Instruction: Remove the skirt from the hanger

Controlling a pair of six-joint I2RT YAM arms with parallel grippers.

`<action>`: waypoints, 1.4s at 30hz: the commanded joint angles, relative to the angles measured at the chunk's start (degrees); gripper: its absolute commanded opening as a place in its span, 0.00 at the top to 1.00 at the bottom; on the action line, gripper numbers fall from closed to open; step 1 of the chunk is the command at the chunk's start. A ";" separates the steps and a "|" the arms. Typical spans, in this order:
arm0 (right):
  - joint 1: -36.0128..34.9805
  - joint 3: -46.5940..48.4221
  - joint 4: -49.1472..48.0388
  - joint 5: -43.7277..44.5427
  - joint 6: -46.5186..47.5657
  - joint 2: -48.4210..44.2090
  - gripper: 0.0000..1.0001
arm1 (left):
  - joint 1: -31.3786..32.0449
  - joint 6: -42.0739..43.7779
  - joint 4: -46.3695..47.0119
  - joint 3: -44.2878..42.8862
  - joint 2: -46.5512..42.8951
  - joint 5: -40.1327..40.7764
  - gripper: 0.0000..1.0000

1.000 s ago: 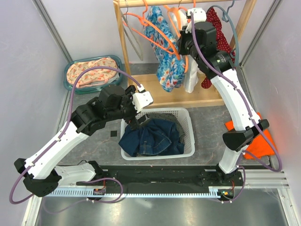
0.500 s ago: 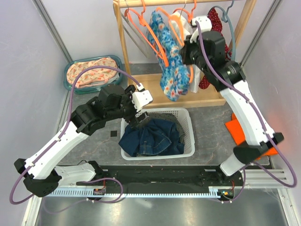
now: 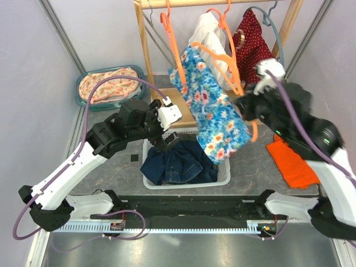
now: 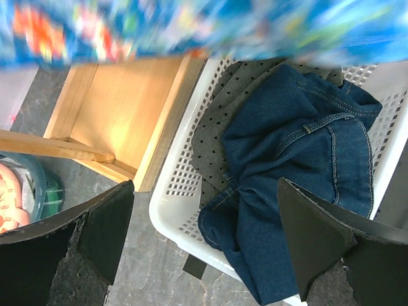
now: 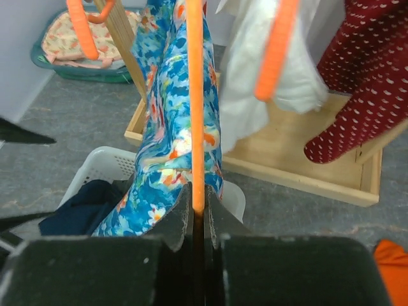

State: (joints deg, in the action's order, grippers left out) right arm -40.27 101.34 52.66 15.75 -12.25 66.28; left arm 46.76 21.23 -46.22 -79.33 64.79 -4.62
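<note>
The blue floral skirt (image 3: pixel 214 105) hangs on an orange hanger (image 3: pixel 228 61) that is pulled off the rack and out over the white basket (image 3: pixel 224 161). My right gripper (image 3: pixel 248 108) is shut on the hanger's lower bar (image 5: pixel 195 115); the skirt (image 5: pixel 169 127) drapes to the left of the bar in the right wrist view. My left gripper (image 3: pixel 167 142) is open and empty above the basket's left side, over blue jeans (image 4: pixel 299 166). The skirt shows blurred at the top of the left wrist view (image 4: pixel 191 25).
The wooden rack (image 3: pixel 146 55) holds another orange hanger (image 3: pixel 167 28), a white garment (image 3: pixel 208 39) and a red dotted garment (image 3: pixel 253 41). A teal tub of cloth (image 3: pixel 108 83) sits at left. Orange cloth (image 3: pixel 292 161) lies at right.
My right arm swung toward the near right, pulling the hanger and skirt away from the rack and out over the basket. The left gripper barely moved.
</note>
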 commanded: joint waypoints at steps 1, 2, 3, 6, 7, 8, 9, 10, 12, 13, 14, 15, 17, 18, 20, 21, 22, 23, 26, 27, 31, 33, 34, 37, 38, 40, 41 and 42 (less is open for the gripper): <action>0.11 2.02 3.92 -0.61 -3.13 -10.89 1.00 | -0.36 -4.00 2.62 -2.84 1.56 -0.92 0.00; 0.11 1.93 4.29 -2.46 -3.30 -12.65 1.00 | -0.53 -4.27 2.71 -3.20 1.91 -1.18 0.00; 0.11 1.84 4.72 -3.78 -3.48 -15.80 1.00 | -0.53 -4.79 2.80 -3.55 2.70 -1.53 0.00; 0.11 0.79 5.87 -8.62 -3.83 -21.08 1.00 | -1.32 -5.76 1.84 -5.48 4.28 -5.03 0.00; 0.11 0.44 6.48 -10.46 -3.92 -22.06 1.00 | -1.67 -6.03 1.40 -7.05 4.64 -6.52 0.00; 0.11 0.26 6.92 -10.91 -4.01 -23.38 1.00 | -2.63 -6.20 0.96 -8.02 4.99 -9.50 0.00; 0.11 0.17 7.36 -11.26 -4.18 -23.83 1.00 | -3.25 -6.90 0.17 -8.99 5.60 -11.18 0.00; 0.19 0.09 8.24 -11.87 -4.10 -24.09 1.00 | -4.13 -7.43 -0.01 -10.74 5.87 -13.20 0.00; 0.19 -0.61 8.77 -13.89 -3.75 -24.62 1.00 | -7.03 -8.83 -0.54 -12.51 6.13 -20.40 0.00; 0.11 -0.79 8.86 -14.77 -3.66 -24.62 1.00 | -8.25 -9.45 0.33 -13.73 5.61 -23.04 0.00; 0.11 -0.97 8.95 -15.56 -3.40 -24.45 1.00 | -10.70 -10.41 1.56 -13.83 5.00 -27.85 0.00; 0.19 -1.23 9.03 -17.31 -3.39 -24.27 1.00 | -11.68 -12.08 2.35 -14.10 4.90 -29.72 0.00; 0.19 -1.32 9.30 -18.56 -3.13 -23.57 1.00 | -13.53 -14.36 2.80 -16.81 6.21 -34.37 0.00; 0.19 -1.32 9.04 -18.82 -3.04 -23.48 1.00 | -13.80 -14.90 3.32 -16.91 6.48 -35.53 0.00; 0.28 -1.06 8.77 -19.61 -2.87 -23.13 1.00 | -13.98 -16.56 5.52 -16.12 7.10 -35.20 0.00; 0.19 -0.45 8.86 -20.57 -2.87 -23.04 1.00 | -14.15 -17.27 6.31 -15.25 7.45 -33.97 0.00; 0.19 -0.27 8.77 -21.02 -2.95 -22.95 1.00 | -14.42 -17.80 7.88 -14.81 7.80 -32.48 0.00; 0.19 0.00 8.77 -21.46 -3.04 -22.86 1.00 | -15.20 -18.50 9.20 -14.19 8.06 -32.55 0.01; 0.11 0.52 9.03 -23.04 -3.39 -22.86 1.00 | -15.91 -18.33 11.93 -11.55 8.68 -35.36 0.00; 0.19 0.53 9.12 -24.00 -3.48 -22.86 1.00 | -15.91 -18.42 12.29 -11.38 9.12 -35.54 0.00; 0.19 0.79 9.74 -25.33 -3.66 -22.95 1.00 | -16.00 -19.30 13.87 -11.37 10.70 -35.54 0.00; 0.19 1.23 10.09 -25.33 -3.66 -22.78 1.00 | -16.00 -19.39 14.14 -11.72 11.31 -36.94 0.00; 0.28 1.32 10.18 -25.42 -3.57 -22.69 1.00 | -16.00 -19.30 14.22 -11.81 11.49 -38.34 0.00; 0.19 1.49 10.35 -25.50 -3.39 -22.25 1.00 | -16.09 -18.78 14.22 -11.99 11.76 -39.49 0.06; 0.19 1.58 10.44 -25.50 -3.22 -22.16 1.00 | -16.09 -18.08 14.22 -11.81 11.58 -39.24 0.05; 0.19 1.93 10.79 -25.50 -2.96 -21.72 1.00 | -16.09 -17.20 14.05 -11.29 10.80 -34.27 0.00; 0.19 2.45 10.97 -25.33 -2.78 -21.63 1.00 | -16.09 -16.41 14.05 -11.20 10.36 -30.83 0.01; 0.19 2.72 11.32 -25.24 -2.69 -21.46 1.00 | -16.09 -16.14 13.96 -10.68 10.00 -27.58 0.00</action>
State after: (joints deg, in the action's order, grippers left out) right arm -40.23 100.86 67.88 -8.73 -15.22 44.03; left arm 30.87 3.97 -34.54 -90.54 76.73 -40.14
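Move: The right hand already grips the orange hanger; the skirt on it has its middle about 4 cm ahead, 11 cm left and 7 below. From the left hand the skirt lies some 9 cm ahead, 14 cm right and 6 above, and the basket of clothes 10 cm right, level with it, 28 below. The white shirt hangs about 20 cm ahead of the right hand and 10 left, at about its height. The right hand draws the hanger back about 17 cm; the open left rises rightward to the skirt's end. ##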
